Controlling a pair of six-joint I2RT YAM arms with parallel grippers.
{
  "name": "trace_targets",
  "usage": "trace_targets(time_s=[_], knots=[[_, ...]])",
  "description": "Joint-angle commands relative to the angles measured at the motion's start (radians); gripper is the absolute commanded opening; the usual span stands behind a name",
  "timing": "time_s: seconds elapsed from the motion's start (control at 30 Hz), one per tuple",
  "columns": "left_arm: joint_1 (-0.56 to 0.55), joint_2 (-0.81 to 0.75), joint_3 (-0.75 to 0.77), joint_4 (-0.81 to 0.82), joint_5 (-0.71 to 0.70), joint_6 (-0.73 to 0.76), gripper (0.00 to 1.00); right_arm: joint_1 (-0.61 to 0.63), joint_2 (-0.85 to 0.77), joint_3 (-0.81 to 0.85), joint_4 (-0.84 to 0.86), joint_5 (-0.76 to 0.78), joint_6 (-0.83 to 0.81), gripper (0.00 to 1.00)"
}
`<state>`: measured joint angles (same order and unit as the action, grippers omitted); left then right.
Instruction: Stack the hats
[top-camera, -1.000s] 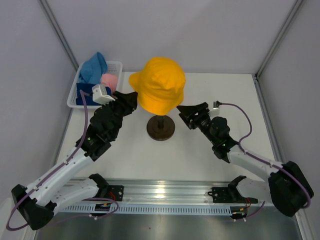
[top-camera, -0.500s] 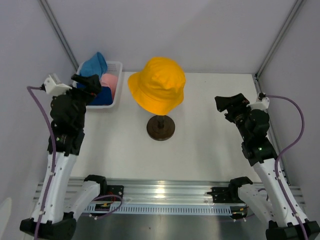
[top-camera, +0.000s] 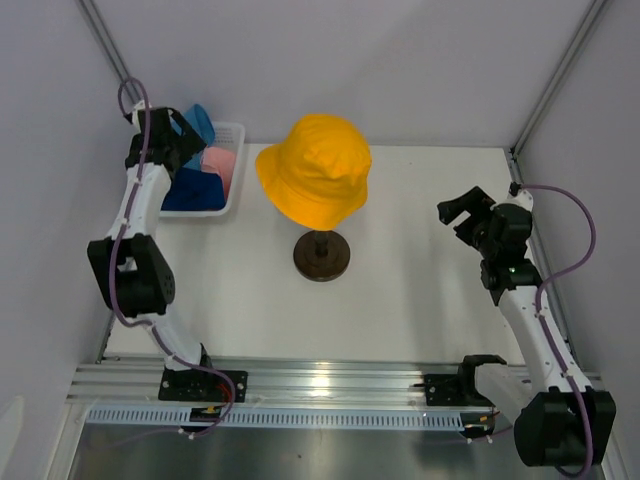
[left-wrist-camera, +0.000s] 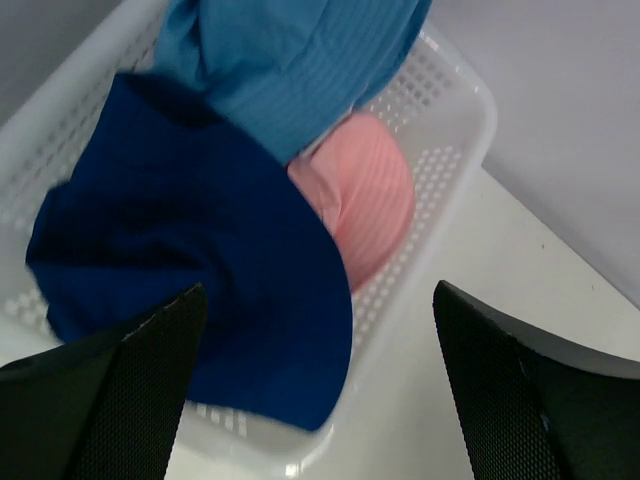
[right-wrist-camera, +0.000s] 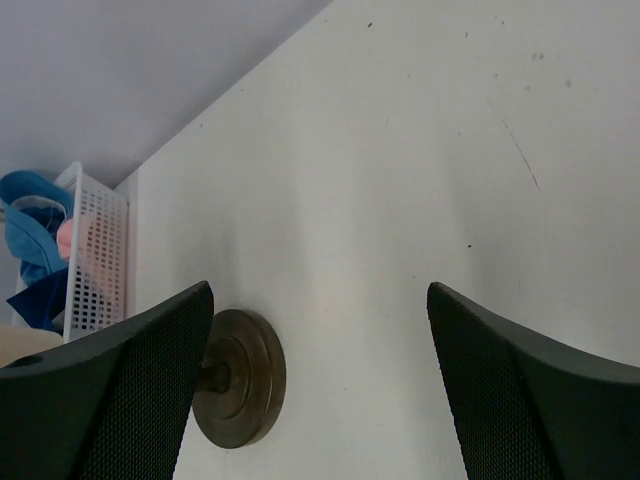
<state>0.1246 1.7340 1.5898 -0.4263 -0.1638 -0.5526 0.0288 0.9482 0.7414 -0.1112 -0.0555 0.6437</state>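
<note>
A yellow hat (top-camera: 315, 170) sits on the mannequin head at the table's middle, above the dark round base (top-camera: 322, 255). Three more hats lie in the white basket (left-wrist-camera: 470, 95) at the back left: light blue (left-wrist-camera: 290, 60), pale pink (left-wrist-camera: 365, 200) and dark navy (left-wrist-camera: 180, 270). My left gripper (top-camera: 185, 140) hovers over that basket, open and empty, with the navy hat's brim between its fingers (left-wrist-camera: 130, 390) in the left wrist view. My right gripper (top-camera: 462, 212) stands open and empty at the right side, facing the base (right-wrist-camera: 240, 375).
The basket (top-camera: 228, 135) stands against the back-left corner, next to the left wall. Grey walls close in the table on three sides. The white tabletop (right-wrist-camera: 400, 200) stretches between the base and my right gripper.
Both arms have drawn away from the yellow hat. The left swung down and back to the basket, the right pulled out to the right. Both grippers opened wide.
</note>
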Motion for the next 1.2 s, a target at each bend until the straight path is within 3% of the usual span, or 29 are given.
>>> trace_targets(time_s=[0.0,0.23,0.37,0.47,0.6,0.77,0.87,0.9,1.07,1.17], knots=[[0.017,0.134,0.256,-0.020,0.050,0.147,0.95,-0.007,0.056,0.033,0.099,-0.026,-0.027,0.90],[0.017,0.404,0.440,0.070,-0.011,0.365,0.93,-0.013,0.196,0.067,0.260,-0.122,-0.030,0.90],[0.003,0.476,0.455,0.251,-0.013,0.489,0.92,-0.013,0.268,0.104,0.315,-0.125,-0.047,0.90],[-0.016,0.550,0.521,0.320,-0.095,0.595,0.94,-0.015,0.337,0.143,0.352,-0.135,-0.035,0.90],[-0.019,0.665,0.662,0.353,-0.114,0.678,0.94,-0.015,0.425,0.217,0.346,-0.178,-0.033,0.90],[-0.023,0.736,0.719,0.415,-0.100,0.727,0.90,-0.015,0.494,0.242,0.370,-0.165,-0.036,0.90],[-0.020,0.748,0.737,0.451,-0.189,0.701,0.82,-0.020,0.544,0.277,0.386,-0.190,-0.010,0.89],[-0.016,0.750,0.739,0.448,-0.187,0.695,0.75,-0.020,0.558,0.292,0.387,-0.222,-0.007,0.89],[-0.011,0.785,0.829,0.354,-0.106,0.700,0.70,-0.018,0.603,0.348,0.398,-0.241,0.004,0.88],[-0.010,0.805,0.878,0.282,-0.069,0.723,0.53,-0.018,0.609,0.354,0.404,-0.231,0.008,0.88]])
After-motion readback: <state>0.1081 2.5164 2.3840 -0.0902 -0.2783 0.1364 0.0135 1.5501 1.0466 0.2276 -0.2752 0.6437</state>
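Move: My open left hand is over the near part of the white basket. The blue hat I'm after stands propped in the basket's far end, about 19 cm ahead, 7 cm left and 8 cm lower. The navy hat lies some 8 cm ahead, 6 cm left and 17 cm down. The pink hat is roughly 13 cm ahead, 1 cm left and 16 cm down. From my right hand the blue hat is about 30 cm ahead, 62 cm left and 8 cm down. I reach my left hand forward about 20 cm and slightly left to the upstanding blue hat, rolling the wrist some 40 degrees so its left side rises. On the way the hand dips 7 cm, then comes back up about 4 as the fingers part-close from either side of the hat's raised edge. My empty right hand, still open, travels 13 cm forward over bare table, turning slightly counter-clockwise. ##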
